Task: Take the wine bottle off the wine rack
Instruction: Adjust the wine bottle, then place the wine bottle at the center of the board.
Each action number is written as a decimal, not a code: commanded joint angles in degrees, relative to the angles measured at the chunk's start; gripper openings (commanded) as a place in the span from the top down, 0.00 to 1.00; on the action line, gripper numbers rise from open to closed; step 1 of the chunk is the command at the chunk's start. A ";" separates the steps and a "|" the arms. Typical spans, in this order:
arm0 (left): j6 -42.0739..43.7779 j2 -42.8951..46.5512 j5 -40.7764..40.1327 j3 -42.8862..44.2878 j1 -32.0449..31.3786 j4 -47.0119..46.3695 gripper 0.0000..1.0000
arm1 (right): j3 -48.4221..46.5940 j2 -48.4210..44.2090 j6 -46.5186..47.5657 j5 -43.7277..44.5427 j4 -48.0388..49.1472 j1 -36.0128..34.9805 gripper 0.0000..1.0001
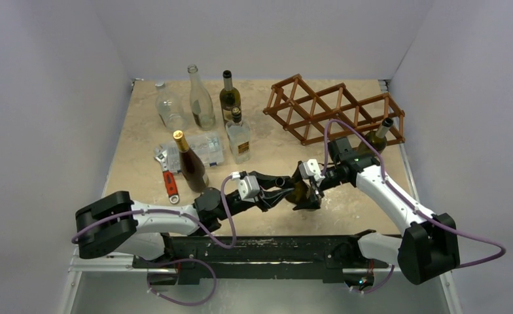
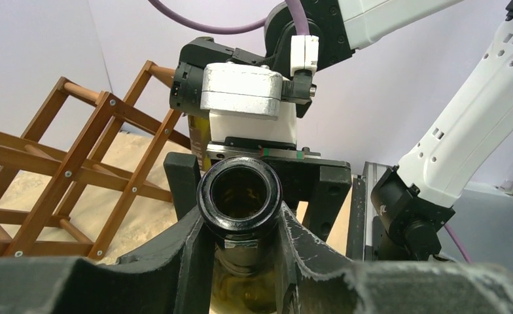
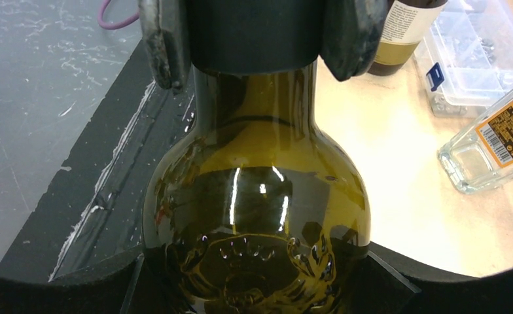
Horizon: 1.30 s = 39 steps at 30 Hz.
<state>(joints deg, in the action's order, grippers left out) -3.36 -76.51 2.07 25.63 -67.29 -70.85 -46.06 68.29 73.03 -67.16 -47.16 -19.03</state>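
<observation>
A dark olive wine bottle (image 1: 300, 191) hangs neck up above the table's near middle, held between both arms and away from the wine rack (image 1: 319, 104). My left gripper (image 1: 288, 181) is shut on its neck; in the left wrist view the open mouth (image 2: 239, 195) faces the camera between the fingers (image 2: 175, 255). My right gripper (image 1: 311, 190) is around the bottle's wide body (image 3: 257, 190), a jaw on each side of it. The reddish-brown wine rack (image 2: 77, 163) stands at the back right.
A second dark bottle (image 1: 375, 140) stands by the rack's right end. At the back left stand two clear bottles (image 1: 200, 98), a dark green bottle (image 1: 229, 98), a square clear bottle (image 1: 239, 139) and a brown gold-capped bottle (image 1: 190, 165). A clear plastic box (image 1: 207, 148) and a red wrench (image 1: 169, 184) lie beside them.
</observation>
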 commanded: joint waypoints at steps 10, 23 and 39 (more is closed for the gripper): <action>5.50 16.04 -6.77 3.32 0.37 18.37 1.00 | -2.64 -4.33 3.07 -2.71 -3.80 3.32 0.01; 5.81 32.44 -11.49 12.31 7.93 55.35 1.00 | -3.86 -9.37 4.04 -2.80 -6.47 8.06 0.01; 0.84 23.43 -14.62 18.81 20.60 56.06 0.96 | -2.94 -10.58 3.35 -1.15 -5.27 10.16 0.01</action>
<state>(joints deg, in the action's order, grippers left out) 0.60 -52.99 -11.25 39.75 -48.51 -7.29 -47.90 58.74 76.12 -68.40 -52.71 -9.32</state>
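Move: Between the right fingers is the slanted wine bottle's body, its middle about 2 cm below that hand; its neck is in the left fingers. The bare table spot it is carried over lies about 11 cm ahead, 14 left and 25 below the left hand. The clear square bottle is roughly 23 ahead, 14 left and 12 down, the gold-capped bottle 11 ahead, 28 left. Opening wide, the right fingers let go of the bottle's body, and that hand backs off about 4 cm up and 3 cm to the right. The left hand keeps its pinch on the neck and carries the bottle left, then increasingly forward too, some 18 cm in all, towards the clear square bottle, its fingers swinging round from rightward and tilted up to forward-right and nearly level. ##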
